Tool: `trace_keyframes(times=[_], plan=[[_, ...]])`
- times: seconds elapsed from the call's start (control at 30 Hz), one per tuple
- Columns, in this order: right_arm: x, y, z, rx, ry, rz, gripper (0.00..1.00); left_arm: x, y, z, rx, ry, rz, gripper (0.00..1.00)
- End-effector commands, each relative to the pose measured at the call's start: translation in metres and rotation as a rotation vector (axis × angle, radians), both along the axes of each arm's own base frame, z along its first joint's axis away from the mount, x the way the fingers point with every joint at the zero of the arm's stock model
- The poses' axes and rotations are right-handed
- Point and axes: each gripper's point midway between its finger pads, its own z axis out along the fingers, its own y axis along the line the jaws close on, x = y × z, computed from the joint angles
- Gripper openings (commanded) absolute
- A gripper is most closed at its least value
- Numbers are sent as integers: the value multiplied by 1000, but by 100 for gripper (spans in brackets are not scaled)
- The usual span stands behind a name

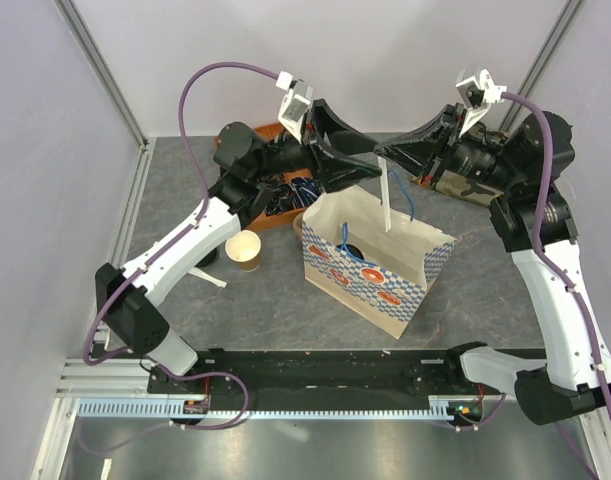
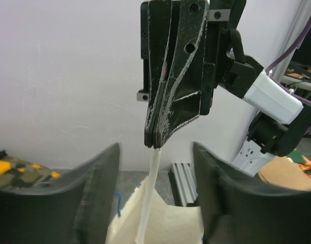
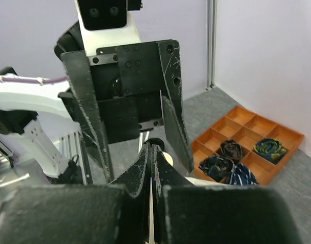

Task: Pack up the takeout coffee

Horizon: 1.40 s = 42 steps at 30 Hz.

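A patterned paper bag [image 1: 370,275] stands open in the middle of the table. Inside it shows a dark round shape [image 1: 351,250], apparently the black lid of the takeout coffee; the cup body is hidden. My right gripper [image 1: 385,155] is shut on a white strip [image 1: 386,200] and holds it upright above the bag. In the left wrist view its closed fingertips [image 2: 155,140] pinch the strip's top end [image 2: 149,193]. My left gripper [image 1: 370,166] is open, with one finger [image 3: 89,122] on each side of the right gripper's tip and nothing touching them.
A lidless tan paper cup [image 1: 244,250] stands left of the bag. An orange divided tray [image 3: 247,147] with rolled dark ties sits at the back left, under the left arm. A camouflage-patterned thing [image 1: 455,185] lies at the back right. A white stick [image 1: 207,278] lies near the cup.
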Motion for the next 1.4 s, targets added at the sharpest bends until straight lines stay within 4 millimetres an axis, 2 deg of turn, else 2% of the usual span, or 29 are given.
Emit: trace_keyframes(times=[0.0,0.03,0.07,0.13,0.17,0.3,0.37,0.4,0.43,0.53,0.67,0.8,0.83,0.93,1.13,1.23,1.37], plan=[[-10,-5,4,-78,-86,-13,0,2,29,0,38,-43,104,79],[-10,-6,1,-89,-76,-18,0,6,37,-3,54,-18,130,80],[-10,-7,-1,-96,-75,-23,0,22,50,-8,65,18,175,81],[-9,-7,-10,-114,-59,-24,0,32,65,-14,90,51,193,87],[-7,-7,-15,-121,-47,-27,0,43,80,-16,92,68,243,88],[-4,-8,-43,-151,-1,-27,0,57,111,-20,109,58,348,89],[0,-8,-65,-180,27,-32,0,58,121,-20,113,36,386,89],[-2,-9,-70,-186,30,-31,0,58,122,-22,118,28,393,89],[0,-8,-86,-201,58,-28,0,58,125,-24,122,19,409,89],[0,-10,-113,-265,56,-34,0,56,131,-28,132,17,429,89],[2,-9,-146,-379,43,-61,0,49,136,-34,157,6,438,89],[-3,-5,-176,-476,31,-45,0,48,140,-37,180,-7,452,90],[-3,-6,-189,-496,52,-44,0,49,141,-40,189,-4,456,90],[-5,-7,-209,-531,71,-43,0,51,144,-42,202,-2,478,90],[-4,-8,-230,-560,83,-51,0,51,147,-46,221,-5,502,90],[-4,-7,-236,-566,90,-44,9,50,150,-47,230,-11,515,90],[-3,-5,-234,-559,87,-42,33,52,153,-48,246,-7,545,91]])
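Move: The right hand holds the white straw by its top; the straw's middle hangs about 8 cm below, straight under it. The paper bag's middle lies some 35 cm below this hand, 3 cm ahead and 1 cm left; the black-lidded cup in it about 5 cm ahead, 6 cm left and 36 cm down. From the left hand, already opening at the straw, the bag lies about 3 cm ahead, 2 cm right and 34 cm down. Right hand lowers the straw some 25 cm into the bag, then opens slightly; left retreats 15 cm left. ##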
